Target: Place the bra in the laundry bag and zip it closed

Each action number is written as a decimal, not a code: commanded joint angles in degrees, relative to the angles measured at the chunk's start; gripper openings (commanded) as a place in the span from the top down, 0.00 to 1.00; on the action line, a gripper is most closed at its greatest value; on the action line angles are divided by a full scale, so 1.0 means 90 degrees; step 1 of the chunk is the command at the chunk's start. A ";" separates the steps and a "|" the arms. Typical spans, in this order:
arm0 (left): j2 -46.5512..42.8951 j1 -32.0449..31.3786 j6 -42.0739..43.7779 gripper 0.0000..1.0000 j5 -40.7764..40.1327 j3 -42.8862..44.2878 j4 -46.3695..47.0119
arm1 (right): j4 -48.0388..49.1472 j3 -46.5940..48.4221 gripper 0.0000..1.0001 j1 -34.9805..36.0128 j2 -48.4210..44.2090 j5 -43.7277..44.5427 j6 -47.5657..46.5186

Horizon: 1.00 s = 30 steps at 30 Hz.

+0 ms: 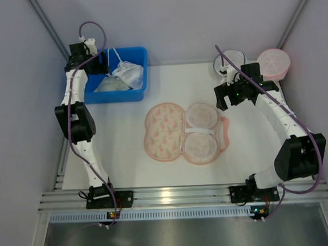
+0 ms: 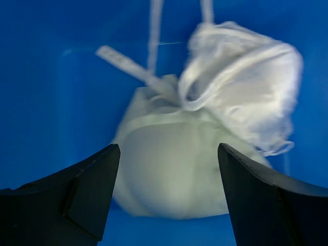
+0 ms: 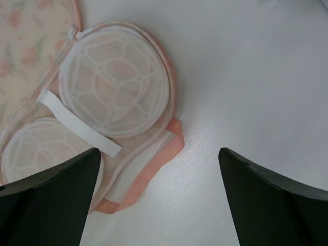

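The bra point(image 2: 169, 171), pale cream and padded, lies in the blue bin point(image 2: 36, 92) with one cup facing up; it also shows in the top view point(image 1: 110, 85). My left gripper point(image 2: 169, 148) hangs just above that cup, open, its fingers point(image 2: 95, 189) standing either side of it without pinching it; from above it sits over the bin point(image 1: 100, 65). The laundry bag point(image 1: 165, 131) lies unzipped and spread flat mid-table, its floral half on the left and white mesh domes point(image 3: 115, 82) on the right. My right gripper point(image 3: 160, 154) hovers open and empty over the table by the bag's pink rim point(image 3: 154, 164), to the bag's right in the top view point(image 1: 228, 100).
The bra's other, brighter white cup point(image 2: 246, 97) with thin straps is heaped against the cream one in the bin point(image 1: 143, 75). A round white mesh pouch point(image 1: 230, 60) and a round pink pouch point(image 1: 274, 62) sit at the back right. Grey walls close in both sides.
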 commanded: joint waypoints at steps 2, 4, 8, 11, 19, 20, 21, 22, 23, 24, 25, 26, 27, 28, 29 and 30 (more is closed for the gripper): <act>-0.0118 0.0506 0.0121 0.17 -0.0340 -0.0033 -0.0087 | 0.0037 -0.0046 0.01 -0.0082 -0.0245 -0.0135 0.0018; 0.0214 0.0506 0.0258 0.17 -0.0468 0.0211 -0.0379 | 0.0027 -0.0036 0.00 -0.0082 -0.0206 -0.0145 0.0028; 0.0547 0.0516 0.0278 0.17 -0.0439 0.0241 -0.0468 | -0.0012 0.0003 0.01 -0.0082 -0.0215 -0.0126 0.0018; 0.0800 0.0516 0.0190 0.17 -0.0459 0.0280 -0.0478 | -0.0022 -0.0026 0.01 -0.0101 -0.0216 -0.0106 -0.0001; 0.1367 0.0516 0.0053 0.24 -0.0293 0.0261 -0.0488 | -0.0051 -0.0056 0.01 -0.0140 -0.0196 -0.0106 0.0018; 0.1396 0.0516 0.0043 0.35 -0.0283 0.0261 -0.0488 | -0.0061 -0.0056 0.01 -0.0131 -0.0215 -0.0096 0.0008; 0.1397 0.0516 0.0043 0.42 -0.0273 0.0280 -0.0478 | -0.0071 -0.0027 0.01 -0.0140 -0.0216 -0.0096 0.0028; 0.1387 0.0516 0.0014 0.50 -0.0254 0.0290 -0.0488 | -0.0100 -0.0007 0.01 -0.0141 -0.0235 -0.0096 0.0018; 0.1290 0.0516 -0.0025 0.65 -0.0215 0.0319 -0.0478 | -0.0110 0.0032 0.01 -0.0150 -0.0245 -0.0096 0.0018; 0.1222 0.0516 -0.0035 0.74 -0.0166 0.0339 -0.0478 | -0.0129 0.0061 0.00 -0.0150 -0.0264 -0.0106 0.0018; 0.1153 0.0516 -0.0045 0.82 -0.0069 0.0358 -0.0478 | -0.0149 0.0081 0.01 -0.0160 -0.0274 -0.0096 0.0018; 0.1066 0.0516 -0.0054 0.96 0.0038 0.0407 -0.0478 | -0.0158 0.0100 0.00 -0.0150 -0.0274 -0.0106 0.0028; 0.0881 0.0516 -0.0093 1.00 0.0068 0.0514 -0.0468 | -0.0168 0.0139 0.01 -0.0150 -0.0303 -0.0106 0.0038; 0.0792 0.0516 -0.0122 1.00 0.0098 0.0592 -0.0478 | -0.0168 0.0149 0.01 -0.0150 -0.0323 -0.0125 0.0038; 0.0675 0.0516 -0.0132 1.00 0.0175 0.0718 -0.0478 | -0.0188 0.0178 0.01 -0.0150 -0.0323 -0.0145 0.0047; 0.0452 0.0516 -0.0162 1.00 0.0215 0.0778 -0.0439 | -0.0217 0.0198 0.01 -0.0160 -0.0333 -0.0155 0.0038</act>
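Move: The pale green bra lies on the floor of the blue bin almost beneath the left hand, its middle about 14 cm below, 2 cm back and 2 cm to the right. The white garment beside it lies some 10 cm to the hand's right and 2 cm ahead, while the open laundry bag is roughly 26 cm back and 32 cm right. From the right hand the green bra is about 20 cm ahead and 48 cm left. Swinging left about 8 cm across the bin with fingers open, the left hand then sinks some 12 cm onto the left part of the pale green bra, easing back a few centimetres to the right and tipping its fingers about 15 degrees further down. There the fingers shut, pinching a fold of cloth, and the hand begins to rise by 1 to 2 cm. ##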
